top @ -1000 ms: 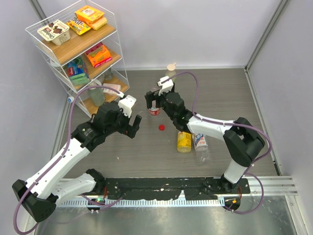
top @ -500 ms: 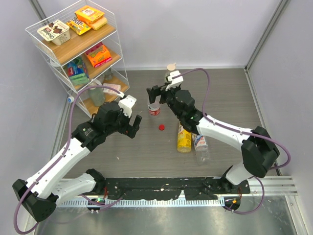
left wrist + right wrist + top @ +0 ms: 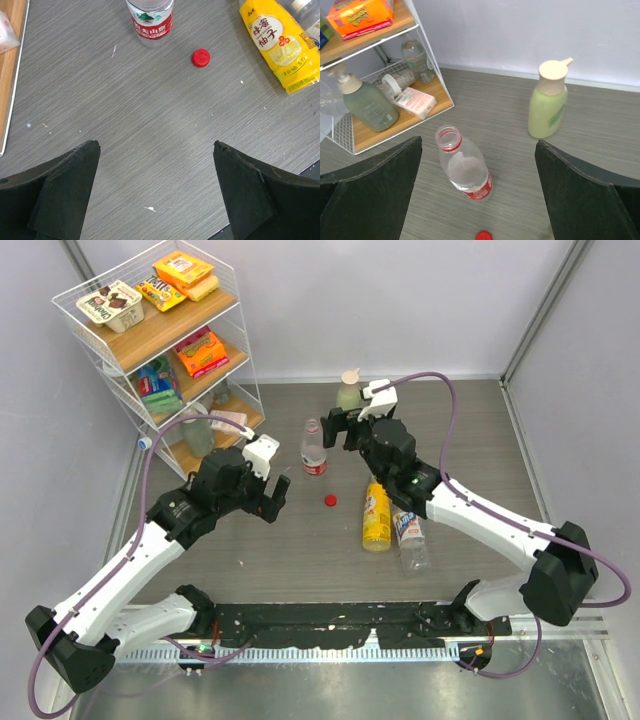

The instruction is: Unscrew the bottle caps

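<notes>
A clear bottle with a red label [image 3: 314, 450] stands uncapped mid-table, its mouth open [image 3: 447, 137]. Its red cap [image 3: 330, 501] lies loose on the table in front of it and shows in both wrist views [image 3: 200, 58] [image 3: 483, 235]. A yellow bottle [image 3: 376, 520] and a clear bottle [image 3: 411, 540] lie on their sides to the right. The clear one's pale cap [image 3: 299, 5] shows at the frame edge. The yellow cap is hidden. My right gripper [image 3: 338, 427] is open and empty, behind and to the right of the standing bottle. My left gripper [image 3: 272, 498] is open and empty, left of the red cap.
A pale green bottle with a beige cap [image 3: 348, 391] stands at the back, close to my right gripper. A white wire shelf rack [image 3: 150, 350] with snacks and bottles fills the back left corner. Walls close the table at the back and sides.
My right gripper has drawn back and to the right, away from the uncapped bottle and toward the green bottle. The left arm, the bottles and the red cap have not moved.
</notes>
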`<state>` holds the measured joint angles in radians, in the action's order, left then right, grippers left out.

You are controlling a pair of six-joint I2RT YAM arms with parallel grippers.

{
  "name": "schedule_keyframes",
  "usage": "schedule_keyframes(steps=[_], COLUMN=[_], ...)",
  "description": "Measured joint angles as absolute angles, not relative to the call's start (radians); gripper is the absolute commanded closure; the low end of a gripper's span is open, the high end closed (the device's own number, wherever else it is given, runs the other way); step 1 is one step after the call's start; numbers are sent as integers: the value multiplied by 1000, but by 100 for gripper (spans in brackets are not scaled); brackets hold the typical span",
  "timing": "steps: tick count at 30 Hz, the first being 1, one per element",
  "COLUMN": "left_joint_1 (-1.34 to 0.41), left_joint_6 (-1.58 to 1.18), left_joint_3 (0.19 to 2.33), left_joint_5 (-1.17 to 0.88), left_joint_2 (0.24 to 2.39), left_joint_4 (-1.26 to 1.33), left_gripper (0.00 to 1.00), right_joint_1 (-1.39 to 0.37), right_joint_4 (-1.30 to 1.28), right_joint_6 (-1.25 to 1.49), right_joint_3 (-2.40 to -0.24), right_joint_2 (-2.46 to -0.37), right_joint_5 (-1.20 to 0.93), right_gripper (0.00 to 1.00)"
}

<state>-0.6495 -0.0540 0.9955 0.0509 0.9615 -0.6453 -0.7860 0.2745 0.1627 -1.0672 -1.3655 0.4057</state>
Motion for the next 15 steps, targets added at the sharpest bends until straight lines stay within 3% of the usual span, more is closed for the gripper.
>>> schedule_keyframes(steps=[15], left_joint_1=[-649], left_joint_6=[-70], left_joint_3=[995], left_joint_5=[33], left_joint_2=[970], left_joint_4=[-647], left_gripper=[0], right_joint_1=[-664], right_joint_4=[-126], right_joint_6=[299], right_joint_3=[-1085], right_joint_2=[-1314], right_joint_5=[441], right_gripper=[1])
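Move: The yellow bottle lies on its side with its middle about 11 cm back and 11 cm right of the right hand, some 25 cm lower. The white-capped bottle is roughly 18 cm back and 20 cm right; the red cap is 6 cm back, 2 cm left. The uncapped red-label bottle stands 4 cm ahead, 6 cm left. From the left hand, the yellow bottle is about 6 cm ahead, 25 cm right. Right hand, open and empty, swings right about 7 cm and sinks 6 towards the yellow bottle, tipping down. ##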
